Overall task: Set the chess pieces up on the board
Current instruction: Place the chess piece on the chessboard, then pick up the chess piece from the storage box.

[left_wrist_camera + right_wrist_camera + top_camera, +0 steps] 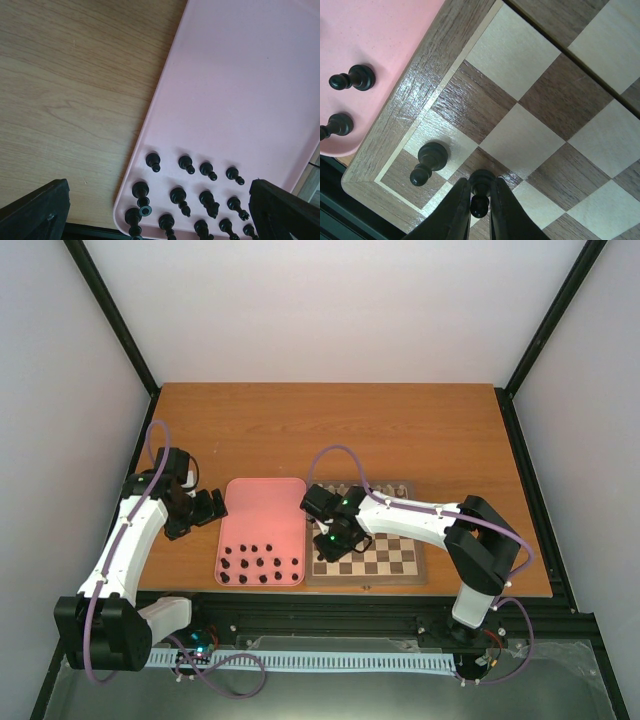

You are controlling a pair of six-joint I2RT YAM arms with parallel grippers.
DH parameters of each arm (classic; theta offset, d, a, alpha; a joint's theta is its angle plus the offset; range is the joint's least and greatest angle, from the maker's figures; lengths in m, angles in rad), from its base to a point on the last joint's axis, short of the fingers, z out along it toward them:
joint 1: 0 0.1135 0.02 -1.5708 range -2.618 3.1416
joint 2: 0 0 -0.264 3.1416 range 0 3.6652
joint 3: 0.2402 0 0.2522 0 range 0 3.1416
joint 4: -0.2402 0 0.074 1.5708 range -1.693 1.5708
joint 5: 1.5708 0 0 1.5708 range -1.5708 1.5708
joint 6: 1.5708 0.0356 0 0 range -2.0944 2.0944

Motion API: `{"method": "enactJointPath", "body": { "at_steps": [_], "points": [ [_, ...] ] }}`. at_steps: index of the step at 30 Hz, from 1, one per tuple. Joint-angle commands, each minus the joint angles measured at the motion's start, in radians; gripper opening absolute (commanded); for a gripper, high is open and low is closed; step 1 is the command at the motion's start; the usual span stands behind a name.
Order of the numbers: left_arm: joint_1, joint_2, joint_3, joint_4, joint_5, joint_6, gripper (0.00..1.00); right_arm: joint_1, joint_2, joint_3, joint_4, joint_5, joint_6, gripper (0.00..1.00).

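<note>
The board (395,560) lies right of the pink tray (265,505). My right gripper (480,200) sits over the board's near-left corner (520,135), its fingers pressed to both sides of a black pawn (481,186) that stands on a dark square. Another black pawn (429,160) stands on the light square beside it. Several black chess pieces (190,195) stand in rows at the tray's near end (260,565). My left gripper (160,215) hangs open farther back than those pieces, holding nothing; in the top view it (205,508) is at the tray's left edge.
The tray's far half (240,75) is bare pink. Two black pawns (352,79) stand in the tray's corner next to the board's brown border. Small pieces line the board's far edge (370,488). Wooden tabletop (75,75) extends left of the tray.
</note>
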Motion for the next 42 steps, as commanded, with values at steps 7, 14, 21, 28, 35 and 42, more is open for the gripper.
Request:
{"method": "enactJointPath", "body": {
  "at_steps": [7, 14, 21, 28, 35, 42],
  "points": [
    [0.006, 0.003, -0.003, 0.015, 0.01, 0.012, 1.0, -0.001, -0.001, 0.007, -0.001, -0.008, -0.011, 0.17],
    [0.006, 0.01, -0.001, 0.018, 0.011, 0.012, 1.0, -0.001, -0.023, 0.031, -0.031, 0.026, -0.004, 0.28],
    [0.007, 0.011, 0.004, 0.021, 0.015, 0.01, 1.0, -0.001, -0.071, 0.115, -0.093, 0.08, -0.003, 0.39],
    [0.006, 0.004, -0.001, 0.019, 0.014, 0.009, 1.0, 0.003, -0.019, 0.234, -0.118, 0.07, -0.047, 0.44],
    [0.006, 0.0, 0.002, 0.014, 0.013, 0.004, 1.0, 0.075, 0.109, 0.369, -0.116, 0.023, -0.111, 0.43],
    [0.006, -0.006, 0.013, -0.001, 0.006, 0.007, 1.0, 0.114, 0.214, 0.41, -0.102, -0.066, -0.154, 0.42]
  ]
}}
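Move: My right fingers are still around the black pawn they have brought down onto the chessboard, with the first black pawn standing about 3 cm to its left, level with it. The next pawn, at the tray's right edge, lies about 10 cm to my right hand's left and 3 cm lower. Another pawn is some 4 cm behind that one, a rook 4 cm to its left. From my idle left hand, that next pawn lies roughly 20 cm right, 5 cm back and 11 cm down. I open my right fingers to a little under half and come free of the pawn, rising about 7 cm and easing some 3 cm forward. Then I swing about 9 cm left over the board's edge to the tray, drawing back and starting to sink towards its nearest pawns, while my wrist turns roughly 10 degrees counter-clockwise. ##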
